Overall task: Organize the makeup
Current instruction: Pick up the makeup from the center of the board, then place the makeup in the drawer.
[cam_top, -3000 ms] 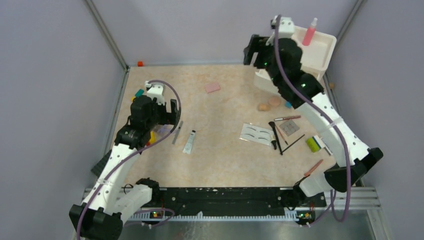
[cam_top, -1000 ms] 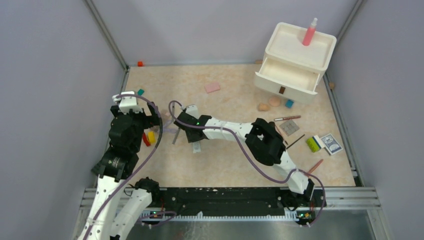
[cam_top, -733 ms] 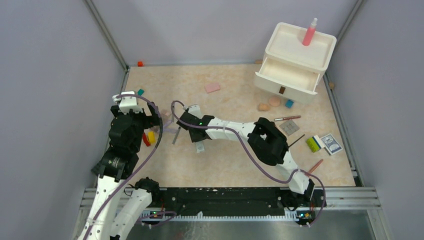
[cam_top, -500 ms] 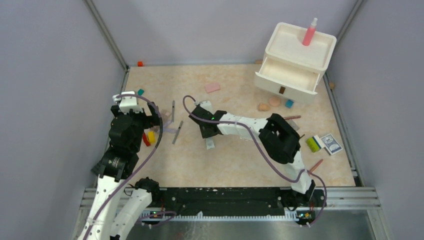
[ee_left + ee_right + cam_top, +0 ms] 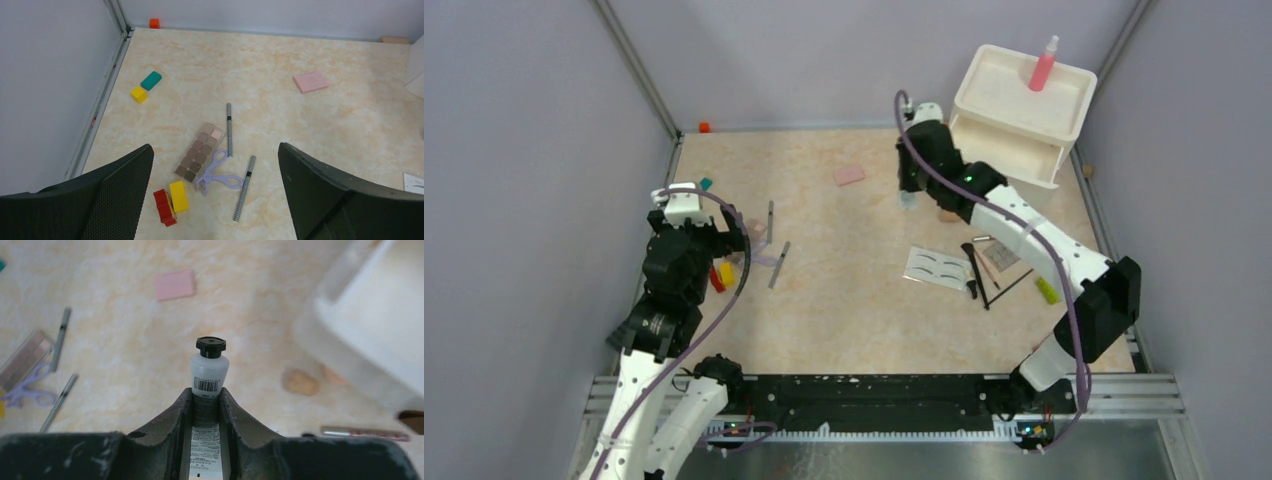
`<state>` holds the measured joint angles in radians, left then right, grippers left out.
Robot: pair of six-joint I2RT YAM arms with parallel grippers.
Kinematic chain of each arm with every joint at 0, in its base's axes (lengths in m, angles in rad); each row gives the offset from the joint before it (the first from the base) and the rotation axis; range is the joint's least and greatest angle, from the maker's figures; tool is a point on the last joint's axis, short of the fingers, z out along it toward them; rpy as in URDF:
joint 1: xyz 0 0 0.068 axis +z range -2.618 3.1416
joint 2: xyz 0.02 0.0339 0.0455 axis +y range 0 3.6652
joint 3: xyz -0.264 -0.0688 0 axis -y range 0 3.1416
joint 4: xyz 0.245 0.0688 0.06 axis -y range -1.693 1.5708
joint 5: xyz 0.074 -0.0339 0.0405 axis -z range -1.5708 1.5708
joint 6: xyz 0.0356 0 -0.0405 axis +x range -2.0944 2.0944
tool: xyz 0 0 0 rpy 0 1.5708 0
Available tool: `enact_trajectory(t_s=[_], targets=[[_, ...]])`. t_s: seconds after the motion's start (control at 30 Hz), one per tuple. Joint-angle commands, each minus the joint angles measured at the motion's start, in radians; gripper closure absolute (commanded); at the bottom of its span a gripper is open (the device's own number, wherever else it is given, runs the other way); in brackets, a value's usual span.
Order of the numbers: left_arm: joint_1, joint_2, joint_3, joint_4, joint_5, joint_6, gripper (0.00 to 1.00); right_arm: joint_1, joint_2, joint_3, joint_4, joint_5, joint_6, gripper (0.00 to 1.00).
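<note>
My right gripper [image 5: 206, 395] is shut on a silver tube [image 5: 210, 369] with a black cap, held above the table just left of the white drawer box [image 5: 1014, 100]. In the top view this gripper [image 5: 908, 190] hangs near the open drawer. A pink spray bottle [image 5: 1043, 65] stands on the box's top tray. My left gripper [image 5: 215, 165] stands wide open above an eyeshadow palette [image 5: 200, 152], a lilac scissor-like tool [image 5: 218, 175] and two checked pencils [image 5: 229, 129]. A pink pad [image 5: 848, 175] lies far centre. An eyebrow card [image 5: 936, 267] and thin brushes [image 5: 979, 275] lie right of centre.
Red and yellow blocks [image 5: 170, 200] lie by my left fingers, teal and yellow ones [image 5: 145, 86] near the left wall, an orange one [image 5: 154, 23] in the far corner. A peach sponge [image 5: 300, 382] lies before the drawer. A grey studded plate [image 5: 1002, 254] and green block [image 5: 1046, 289] sit right.
My right gripper closed on the silver tube at the table's left-centre, lifted it and carried it far right toward the drawer box. The left arm has moved up and aside.
</note>
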<state>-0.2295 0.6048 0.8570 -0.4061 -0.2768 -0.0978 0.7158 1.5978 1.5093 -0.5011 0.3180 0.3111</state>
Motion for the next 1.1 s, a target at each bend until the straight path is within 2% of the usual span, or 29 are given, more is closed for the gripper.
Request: enact_trajectory(t_s=[0.0,0.1,0.27,0.37,0.47,0.57,0.73,0.83,0.93,1.0,1.07], targets=[[0.004,0.006,-0.013,0.065,0.026,0.016,0.01,-0.149,-0.052,0.126,-0.072,0.085,-0.092,0.78],[0.004,0.006,-0.015,0.066,0.029,0.016,0.01,-0.223,-0.027,0.221,-0.101,0.109,-0.182,0.78],[0.004,0.01,-0.016,0.069,0.035,0.016,0.01,-0.246,0.017,0.289,-0.074,0.221,-0.452,0.75],[0.004,0.012,-0.015,0.07,0.039,0.016,0.01,-0.246,0.037,0.261,-0.024,0.279,-0.674,0.74],[0.004,0.015,-0.015,0.07,0.041,0.016,0.01,-0.246,0.031,0.152,0.056,0.316,-0.925,0.76],[0.004,0.014,-0.014,0.07,0.04,0.016,0.01,-0.26,0.023,0.069,0.162,0.353,-1.087,0.76],[0.004,0.016,-0.015,0.072,0.038,0.017,0.01,-0.296,0.037,0.08,0.156,0.257,-1.197,0.75],[0.004,0.015,-0.014,0.07,0.038,0.018,0.01,-0.305,0.05,0.076,0.213,0.249,-1.265,0.74],[0.004,0.016,-0.015,0.071,0.033,0.018,0.01,-0.312,0.083,0.132,0.174,0.238,-1.27,0.64],[0.004,0.014,-0.014,0.07,0.033,0.017,0.01,-0.313,0.106,0.158,0.143,0.244,-1.261,0.5],[0.004,0.012,-0.015,0.07,0.032,0.018,0.01,-0.312,0.122,0.175,0.123,0.249,-1.241,0.46]])
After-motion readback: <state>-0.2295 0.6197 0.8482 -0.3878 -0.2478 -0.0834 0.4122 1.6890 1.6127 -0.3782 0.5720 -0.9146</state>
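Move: The right hand grips the makeup tube in the air. The middle of the open drawer lies about 12 cm ahead, 21 cm to its right and some 8 cm lower. The pink bottle on the cabinet top is roughly 22 cm ahead, 27 cm right and 5 cm higher; the brown sponge on the table is 5 cm ahead, 12 cm right and 23 cm below. From the left hand the drawer is some 24 cm ahead, 50 cm right and 14 cm below. Rightward and forward, the right hand swings the held makeup tube about 19 cm across and 11 cm out, from beside the cabinet to over the open drawer, climbing some 10 cm, dipping, then rising slightly. From early on the wrist rolls some 60 degrees, its left side dropping; over the drawer the fingers open and let go of the tube. ##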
